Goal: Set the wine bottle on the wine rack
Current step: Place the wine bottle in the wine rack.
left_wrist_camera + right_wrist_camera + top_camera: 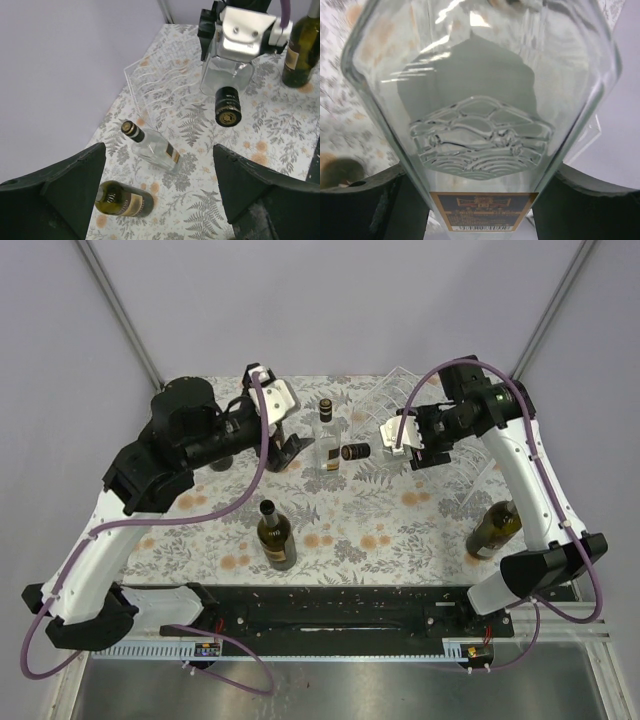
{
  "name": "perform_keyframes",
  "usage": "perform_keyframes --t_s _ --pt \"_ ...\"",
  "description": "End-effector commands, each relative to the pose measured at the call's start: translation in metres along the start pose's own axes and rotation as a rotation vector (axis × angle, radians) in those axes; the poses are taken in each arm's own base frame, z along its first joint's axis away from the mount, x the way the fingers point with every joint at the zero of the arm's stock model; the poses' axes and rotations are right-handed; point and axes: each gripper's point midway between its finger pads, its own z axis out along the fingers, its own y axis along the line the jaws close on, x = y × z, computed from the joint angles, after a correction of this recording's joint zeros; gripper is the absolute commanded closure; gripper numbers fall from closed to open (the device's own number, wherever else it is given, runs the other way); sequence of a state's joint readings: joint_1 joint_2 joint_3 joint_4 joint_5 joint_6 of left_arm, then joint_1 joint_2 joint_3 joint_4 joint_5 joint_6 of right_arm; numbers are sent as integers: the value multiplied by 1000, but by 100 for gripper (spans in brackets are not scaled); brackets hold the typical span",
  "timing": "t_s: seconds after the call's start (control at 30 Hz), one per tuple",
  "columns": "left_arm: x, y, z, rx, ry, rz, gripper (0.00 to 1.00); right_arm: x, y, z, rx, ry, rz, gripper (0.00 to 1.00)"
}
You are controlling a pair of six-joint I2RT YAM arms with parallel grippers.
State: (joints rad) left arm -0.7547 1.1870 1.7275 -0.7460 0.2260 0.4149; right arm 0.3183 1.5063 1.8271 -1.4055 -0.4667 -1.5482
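Observation:
My right gripper (405, 443) is shut on a clear square-sided wine bottle (358, 451) and holds it lying level above the table, its black cap pointing left. In the right wrist view the glass body (480, 100) with its gold-edged label fills the frame between my two fingers (365, 205). The clear wine rack (395, 385) stands at the back right, just behind and to the right of the held bottle; it also shows in the left wrist view as the rack (160, 80). My left gripper (283, 445) hangs open and empty at the back left, over the tablecloth (200, 200).
A second clear bottle (328, 435) stands upright at the back middle. One green bottle (275, 537) stands near the front centre, another green bottle (495, 530) at the right beside the right arm. A dark bottle (222, 460) is partly hidden under the left arm.

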Motion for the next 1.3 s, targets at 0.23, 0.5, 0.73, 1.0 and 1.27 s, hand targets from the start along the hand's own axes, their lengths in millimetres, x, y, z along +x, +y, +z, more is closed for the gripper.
perform_keyframes --t_s 0.23,0.5,0.73,1.0,1.27 --pt "-20 28 4 -69 -49 -19 8 47 -8 -37 -114 267 -214 100" --pt "-18 35 8 -77 -40 -22 8 88 0 -33 -220 360 -275 100" --pt "-11 37 23 -60 -19 -34 8 120 13 -37 -302 428 -341 100" --pt "-10 42 40 -19 -13 -51 9 158 20 -45 -353 470 -342 100" --pt "-7 53 55 2 -17 -77 9 191 15 -39 -402 545 -454 100"
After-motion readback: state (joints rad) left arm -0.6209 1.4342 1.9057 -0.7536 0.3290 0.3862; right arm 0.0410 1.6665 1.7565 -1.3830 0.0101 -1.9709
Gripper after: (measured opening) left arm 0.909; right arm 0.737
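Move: Ahead of the right hand, which already holds the wine bottle with its neck slanting up to the left, the wine rack's middle lies about 18 cm out, 6 cm to the right and 20 cm below. A standing clear bottle is roughly 15 cm ahead and 31 cm to the left, and a dark bottle about 11 cm back and 15 cm to the right. From the empty left hand, the rack is some 25 cm ahead, 43 cm right and 35 cm below. Carrying the wine bottle in an unchanged grip, the right hand swings forward about 8 cm, then mainly right (17 cm overall) towards the rack's right end, sinking nearly 7 cm. It rolls some 35 degrees until the fingers point straight down, tipping the neck towards level. The left hand, open and empty, reaches about 7 cm forward, towards the standing clear bottle. ##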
